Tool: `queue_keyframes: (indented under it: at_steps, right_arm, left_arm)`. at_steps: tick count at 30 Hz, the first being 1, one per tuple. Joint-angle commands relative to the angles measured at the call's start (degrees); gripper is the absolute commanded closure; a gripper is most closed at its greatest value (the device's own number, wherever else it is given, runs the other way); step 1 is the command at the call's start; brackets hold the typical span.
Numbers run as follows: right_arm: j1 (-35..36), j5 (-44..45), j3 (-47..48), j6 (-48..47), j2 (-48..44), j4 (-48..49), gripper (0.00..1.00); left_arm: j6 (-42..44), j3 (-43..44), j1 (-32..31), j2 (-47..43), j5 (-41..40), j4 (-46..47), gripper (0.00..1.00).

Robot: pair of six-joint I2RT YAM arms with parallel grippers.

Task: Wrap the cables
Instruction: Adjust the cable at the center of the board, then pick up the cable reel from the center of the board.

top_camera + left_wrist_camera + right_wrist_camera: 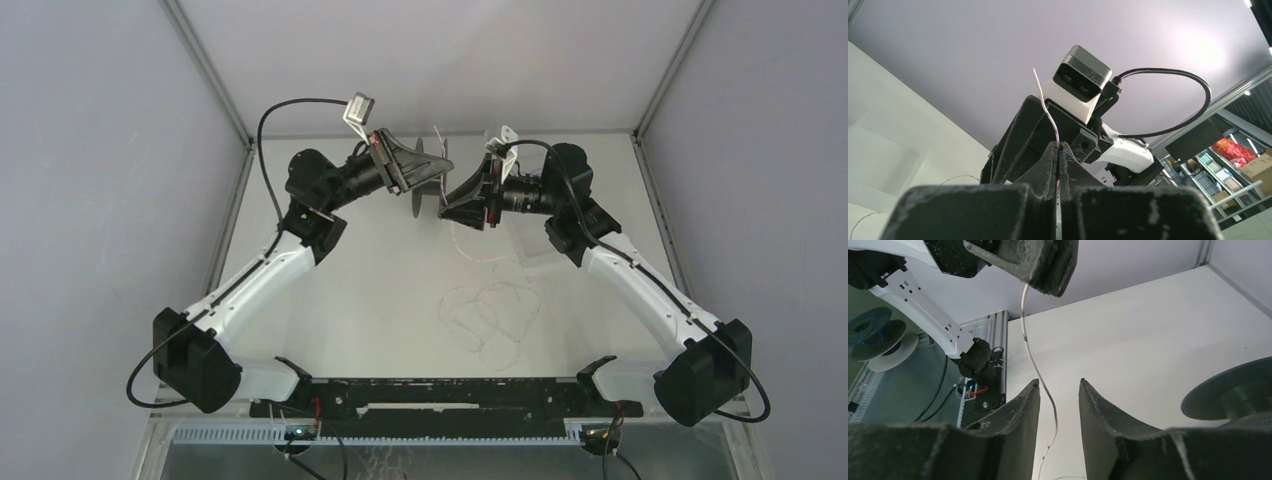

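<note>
The cables are one very thin whitish cord. Its loose loops lie on the table, and a strand rises to the grippers. My left gripper is shut on the cord, whose free end curls up above the jaws. In the right wrist view the cord hangs from the left fingertips and runs down between my right gripper's open fingers, close to the left one. A black spool sits beside the grippers.
The grippers meet high at the back of the white table, near the rear wall. Both arms slant in from the near corners. The right arm's wrist camera and black lead face my left gripper. A black rail lines the near edge.
</note>
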Motion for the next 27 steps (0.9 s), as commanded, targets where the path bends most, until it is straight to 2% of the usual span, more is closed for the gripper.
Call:
queue_keyframes:
  at_steps: [1,4,6,7,11,15,18,22,27]
  right_arm:
    - [0.6,-2.6,2.4,1.4,0.5,4.2,0.66]
    - [0.4,-3.5,2.6,1.1,0.4,3.7,0.90]
    - [-0.6,-3.2,2.6,0.7,-0.1,2.5,1.00]
    - [-1.6,-2.7,2.6,0.7,-0.5,1.6,1.00]
    - [-7.7,-0.6,2.1,2.2,-2.8,-0.4,1.00]
    - [-14.0,-1.0,0.7,4.8,-4.9,0.3,1.00]
    - [-16.1,-0.9,0.7,3.4,-6.0,-2.3,1.00]
    - [-16.9,-0.7,0.4,0.5,-6.4,-5.9,1.00]
    - [-17.5,-0.1,-2.0,-2.0,-6.6,-6.5,1.00]
  left_arm:
    - [-1.1,-1.9,0.1,-0.2,-0.3,3.1,1.00]
    - [-0.9,-2.2,0.1,0.1,-0.5,3.1,0.99]
    - [-0.6,-2.1,0.7,0.4,-0.8,3.1,0.99]
    - [-0.4,-1.9,1.4,0.5,-0.9,2.7,0.94]
    - [8.1,2.1,7.5,2.1,-1.5,-5.6,0.55]
    - [19.9,6.3,13.7,5.3,-6.7,-17.2,0.36]
    - [31.3,11.1,15.3,9.7,-14.1,-26.3,0.18]
    - [41.4,25.3,15.3,21.9,-23.8,-35.8,0.14]
    - [45.6,40.7,14.8,36.0,-29.0,-42.5,0.13]
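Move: The cable is already pinched in the left fingers and runs down between the right hand's open fingers, right at that hand point. From the left hand the standing spool lies about 22 cm ahead, 4 cm left and some 33 cm below; from the right hand it is about 22 cm ahead, 3 cm left, 24 cm lower. The clear tray lies roughly 19 cm ahead of the right hand, 24 cm to its right and 34 cm below. Right pinches and draws the cable 9 cm right; left releases, swinging some 25 cm forward-down towards the spool. ##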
